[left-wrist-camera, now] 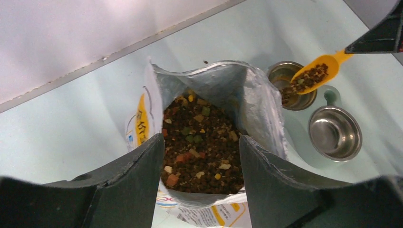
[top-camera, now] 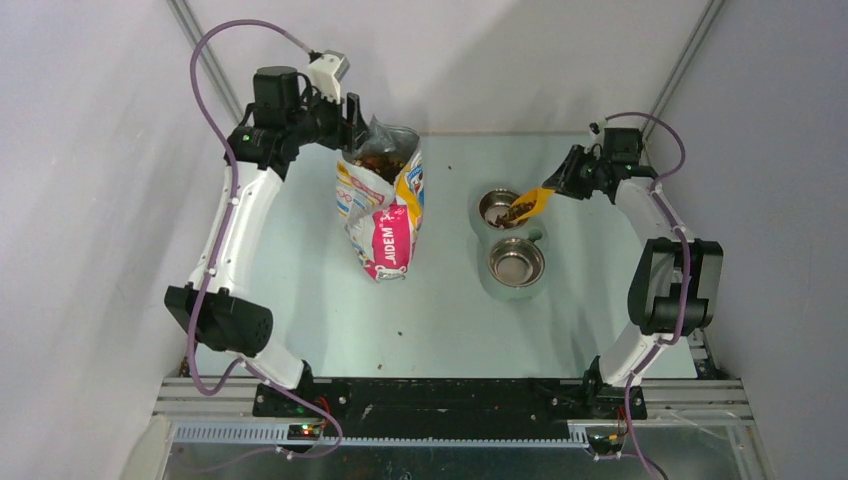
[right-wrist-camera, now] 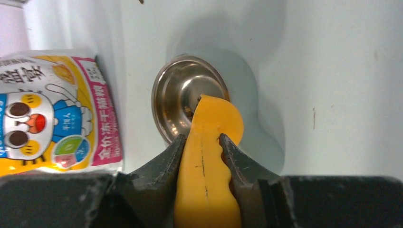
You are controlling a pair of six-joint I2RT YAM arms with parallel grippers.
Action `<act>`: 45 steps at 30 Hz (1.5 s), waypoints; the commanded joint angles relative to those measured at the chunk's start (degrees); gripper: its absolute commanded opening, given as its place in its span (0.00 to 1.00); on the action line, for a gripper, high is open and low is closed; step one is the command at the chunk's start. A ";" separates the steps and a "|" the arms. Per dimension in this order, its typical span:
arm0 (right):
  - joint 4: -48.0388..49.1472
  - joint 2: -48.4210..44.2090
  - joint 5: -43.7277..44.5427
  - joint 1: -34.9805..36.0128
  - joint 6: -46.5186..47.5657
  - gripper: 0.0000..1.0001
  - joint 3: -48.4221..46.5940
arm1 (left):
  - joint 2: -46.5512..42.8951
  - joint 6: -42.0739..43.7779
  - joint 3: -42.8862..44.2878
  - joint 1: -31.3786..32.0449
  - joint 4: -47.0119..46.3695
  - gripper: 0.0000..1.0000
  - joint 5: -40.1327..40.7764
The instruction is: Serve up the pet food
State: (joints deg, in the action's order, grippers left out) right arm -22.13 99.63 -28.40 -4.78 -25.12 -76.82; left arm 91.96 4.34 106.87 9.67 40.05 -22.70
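Observation:
The pet food (left-wrist-camera: pixel 202 142) fills the open printed bag (top-camera: pixel 385 215), a heap of brown pellets with coloured bits. My left gripper (left-wrist-camera: pixel 202 142) straddles the bag's mouth (top-camera: pixel 378 152), its jaws part open. My right gripper (right-wrist-camera: pixel 202 140) is shut on the handle of the yellow scoop (right-wrist-camera: pixel 209 156). Loaded with pellets, the scoop (left-wrist-camera: pixel 316 73) tilts down over the far steel bowl (top-camera: pixel 495 205). Some pellets (left-wrist-camera: pixel 287 95) lie in that bowl. In the right wrist view the scoop hides part of the bowl (right-wrist-camera: pixel 180 95).
A second steel bowl (top-camera: pixel 516 262), with nothing in it, sits just nearer than the first. Stray pellets (top-camera: pixel 448 168) dot the pale green table. Grey walls close in at the back and both sides. The arm bases sit on a black rail (top-camera: pixel 450 395) at the near edge.

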 commanded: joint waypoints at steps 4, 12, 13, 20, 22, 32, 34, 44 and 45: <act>-3.29 -2.75 16.56 7.86 15.47 0.00 -4.90 | -3.29 0.65 -1.41 2.84 -1.15 0.66 -0.26; -0.02 -3.91 33.93 20.66 38.30 0.00 -5.08 | -3.33 0.32 -1.14 3.34 -1.38 0.66 -0.26; 0.20 -4.27 34.58 21.75 39.78 0.00 -5.00 | -3.40 0.32 -1.18 3.34 -1.49 0.66 -0.25; 0.45 -6.39 36.90 25.10 44.98 0.00 -6.61 | -3.89 0.57 -1.69 3.42 -1.39 0.66 -0.19; 0.38 -6.91 37.25 25.58 46.11 0.00 -7.90 | -4.05 0.69 -1.85 3.39 -1.44 0.66 -0.09; -7.50 -6.60 19.13 18.23 30.10 0.00 -16.97 | -3.44 -0.68 -1.59 3.45 -2.59 0.67 9.03; -8.22 -5.57 11.63 15.69 24.49 0.00 -21.10 | -2.99 -0.73 -1.26 3.43 -2.67 0.67 13.91; 7.20 0.32 -10.09 14.52 -12.32 0.00 -34.13 | 0.78 -6.54 0.42 1.86 -1.37 0.70 18.55; 7.39 0.83 -10.09 15.32 -12.01 0.00 -36.70 | 1.29 -7.39 0.43 1.76 -1.29 0.70 18.41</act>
State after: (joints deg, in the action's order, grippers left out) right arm -23.33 97.80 -29.89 8.19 -22.65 -107.04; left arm 91.77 2.35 105.06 12.45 39.59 -5.48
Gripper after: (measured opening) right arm 0.312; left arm 0.700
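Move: The far steel bowl, under the scoop that I hold in my right hand, lies about 11 cm left of that hand, some 2 cm ahead and 12 cm below. The near bowl stands about 12 cm back from my right hand, 8 cm left and equally low. The food bag's middle is roughly 38 cm left and 6 cm back, slightly lower. From my left hand the far bowl lies about 33 cm right, 2 cm ahead and 33 cm below. Keeping my right grip on the already pouring scoop, I sweep left about 7.5 cm across the far bowl, rolling the hand's left side down some 50 degrees. Then I climb away about 20 cm, rolling back, tipping the fingers up and finishing leftward towards the bag. My open left hand drifts right and back, then left and forward beside the bag's mouth, turning counter-clockwise. ##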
